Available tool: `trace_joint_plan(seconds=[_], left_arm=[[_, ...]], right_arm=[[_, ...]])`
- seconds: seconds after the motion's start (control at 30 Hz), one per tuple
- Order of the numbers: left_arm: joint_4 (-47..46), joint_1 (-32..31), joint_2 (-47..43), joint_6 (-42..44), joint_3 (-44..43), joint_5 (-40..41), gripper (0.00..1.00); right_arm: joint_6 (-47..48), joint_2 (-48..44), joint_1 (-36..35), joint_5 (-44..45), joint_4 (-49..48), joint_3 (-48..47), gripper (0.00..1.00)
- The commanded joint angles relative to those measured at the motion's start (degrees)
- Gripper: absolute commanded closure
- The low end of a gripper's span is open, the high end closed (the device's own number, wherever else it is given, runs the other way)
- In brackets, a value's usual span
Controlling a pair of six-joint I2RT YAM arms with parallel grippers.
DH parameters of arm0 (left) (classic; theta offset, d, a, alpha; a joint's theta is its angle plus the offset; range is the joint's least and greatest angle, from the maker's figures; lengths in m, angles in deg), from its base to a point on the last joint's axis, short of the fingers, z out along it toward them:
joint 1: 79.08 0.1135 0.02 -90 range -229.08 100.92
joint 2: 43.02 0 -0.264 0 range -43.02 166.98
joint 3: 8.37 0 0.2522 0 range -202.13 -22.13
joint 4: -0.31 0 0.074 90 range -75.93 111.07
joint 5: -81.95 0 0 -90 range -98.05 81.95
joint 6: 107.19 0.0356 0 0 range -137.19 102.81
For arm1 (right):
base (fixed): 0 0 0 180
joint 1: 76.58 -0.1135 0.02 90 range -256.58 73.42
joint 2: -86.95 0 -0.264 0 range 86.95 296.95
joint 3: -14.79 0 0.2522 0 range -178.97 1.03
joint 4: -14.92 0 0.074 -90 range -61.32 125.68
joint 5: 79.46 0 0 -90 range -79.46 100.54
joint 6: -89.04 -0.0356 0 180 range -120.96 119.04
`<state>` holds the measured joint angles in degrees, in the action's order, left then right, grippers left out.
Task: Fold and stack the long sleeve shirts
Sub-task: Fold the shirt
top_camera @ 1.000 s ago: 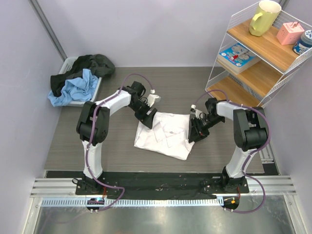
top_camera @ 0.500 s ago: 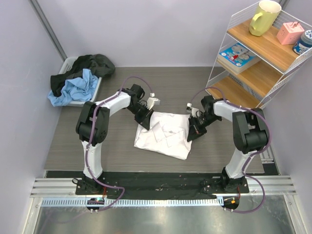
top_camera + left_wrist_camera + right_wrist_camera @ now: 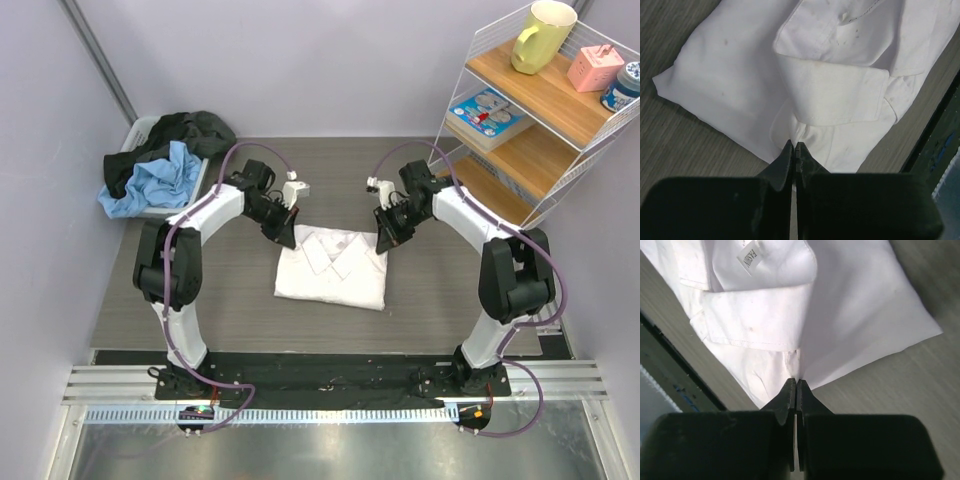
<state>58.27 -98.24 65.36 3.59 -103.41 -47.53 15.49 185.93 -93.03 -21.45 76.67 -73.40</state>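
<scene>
A white collared long sleeve shirt lies folded into a rectangle on the table, collar toward the far side. My left gripper is at its far left corner and my right gripper at its far right corner. In the left wrist view the left gripper is shut, pinching the shirt's edge just below a folded cuff. In the right wrist view the right gripper is shut, pinching the shirt's edge below another cuff.
A white bin at the far left holds a black garment and a blue one. A wire shelf at the far right holds a yellow mug, a pink box and a book. A black mat lines the near edge.
Both grippers have moved toward the far side of the table, drawing the shirt with them. The shirt has gone from a skewed, rumpled shape to a squarer, flatter rectangle.
</scene>
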Motion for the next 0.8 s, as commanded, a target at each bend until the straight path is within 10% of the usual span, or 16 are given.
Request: trace_joint_plan(seconds=[0.0, 0.77], left_arm=[[-6.5, 0.3, 1.0, -3.1, -0.4, 1.6, 1.0], [-14.8, 0.4, 0.9, -7.1, -0.8, 5.0, 1.0]], right_arm=[[3.2, 4.5, 0.1, 4.6, -4.1, -4.8, 0.99], [2.5, 6.0, 1.8, 9.3, -10.8, -5.3, 0.99]])
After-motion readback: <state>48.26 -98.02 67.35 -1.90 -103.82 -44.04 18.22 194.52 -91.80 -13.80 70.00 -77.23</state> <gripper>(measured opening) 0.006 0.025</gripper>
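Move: Both closed grippers already hold the white shirt by its two far corners, a few centimetres clear of the table, and its middle lies about 10 cm to the right of the left hand, 6 cm back and 4 cm below. From the right hand, that middle is some 13 cm left, 5 cm back and 5 cm below. The shirt's near edge is centred roughly 8 cm closer to the bases than its middle and 2 cm lower, and the collar is midway between the hands, about 11 cm right of the left one, about level with both. With the far corners kept pinched, both hands carry the shirt forward while dipping towards the table, the left sinking about 5 cm and the right about 6 cm with its left side tipping down slightly. They then rise while edging farther forward, the left nearly back to its starting height and the right only about 2 cm, so that the left ends some 4 cm and the right some 5 cm farther out, fingers still shut on the cloth. ##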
